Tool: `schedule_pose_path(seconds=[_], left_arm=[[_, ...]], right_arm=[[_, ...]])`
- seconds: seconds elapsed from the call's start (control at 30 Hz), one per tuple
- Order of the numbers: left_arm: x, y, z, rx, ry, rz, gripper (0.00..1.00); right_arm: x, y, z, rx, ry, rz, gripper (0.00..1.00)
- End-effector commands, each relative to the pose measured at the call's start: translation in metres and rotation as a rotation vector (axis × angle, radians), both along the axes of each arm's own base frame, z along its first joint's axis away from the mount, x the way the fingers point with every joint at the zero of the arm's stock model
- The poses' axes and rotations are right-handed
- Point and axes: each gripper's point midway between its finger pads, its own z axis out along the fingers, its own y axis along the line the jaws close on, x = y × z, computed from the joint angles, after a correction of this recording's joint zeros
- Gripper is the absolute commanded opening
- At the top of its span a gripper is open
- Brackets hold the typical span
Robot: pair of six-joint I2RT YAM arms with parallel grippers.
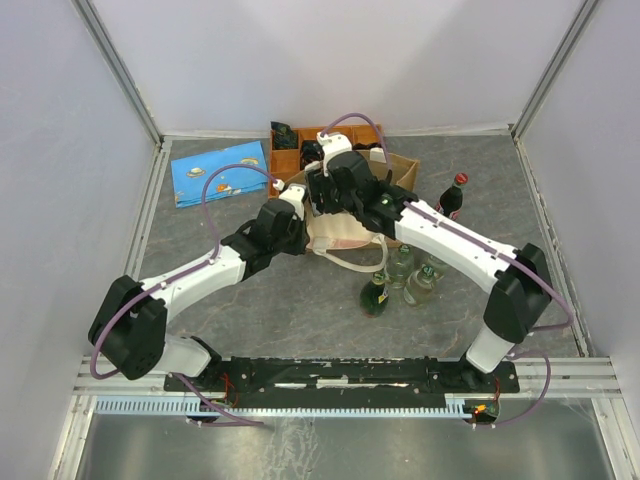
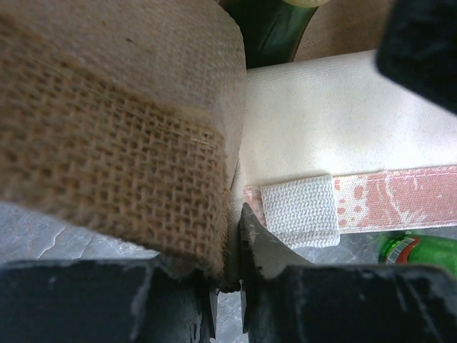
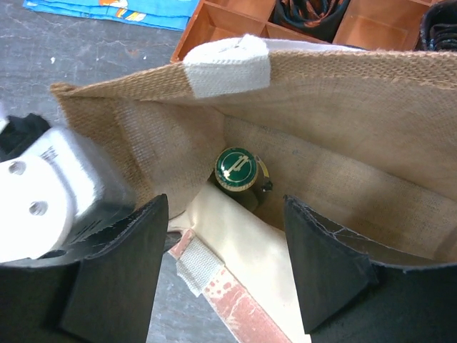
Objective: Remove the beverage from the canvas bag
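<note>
The canvas bag (image 1: 345,238) stands mid-table with its mouth open. My left gripper (image 1: 303,215) is shut on the burlap rim of the bag (image 2: 107,136) at its left side, the jaws (image 2: 234,275) pinching the fabric edge. My right gripper (image 1: 336,188) hovers over the bag's mouth. In the right wrist view it (image 3: 225,254) is open, its fingers (image 3: 121,271) apart above the opening of the bag (image 3: 357,107). Inside stands the beverage (image 3: 236,168), a dark bottle with a green cap, untouched. In the top view the right arm hides the beverage.
An orange compartment tray (image 1: 295,150) sits just behind the bag, and a blue printed sheet (image 1: 220,172) lies at the back left. Several bottles (image 1: 400,275) stand in front and to the right of the bag. A red-capped dark bottle (image 1: 452,197) stands further right.
</note>
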Motion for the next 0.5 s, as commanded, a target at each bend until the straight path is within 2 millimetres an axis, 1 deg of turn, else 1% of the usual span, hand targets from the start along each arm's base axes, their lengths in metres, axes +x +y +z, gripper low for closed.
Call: schedule_pose_path(seconds=[0.0,0.27,0.47], left_arm=[[0.0,0.004,0.004,0.015,-0.02,0.0,0.03],[0.002,0.004,0.005,0.02,-0.021,-0.001,0.03],[0.003,0.002,0.004,0.021,-0.018,-0.003,0.03]], right_arm=[[0.018,0.02,0.017,0.08,-0.041,0.012,0.73],[0.037,0.013,-0.008,0.058,-0.022,-0.038,0.72],[0.049,0.01,-0.025,0.054,0.0,-0.063,0.66]])
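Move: The last bottle stands in the bag just ahead of my right hand: its middle is about 3 cm forward, 1 cm left and some 11 cm below, the cap only slightly below my open fingers. My left gripper, on the bag's rim, is roughly 6 cm back, 5 cm left and 11 cm down; the wooden tray lies about 14 cm straight ahead, 21 cm down. From my left hand the bottle is about 9 cm forward, 4 cm right, nearly level. I sink my right hand into the bag's mouth, down about 4 cm and forward some 3 cm, slowing as the bottle's cap comes between my fingers. They stay wide open, narrowing only a touch, and the wrist hardly turns. My left hand stays put and keeps its pinch on the bag's rim. ##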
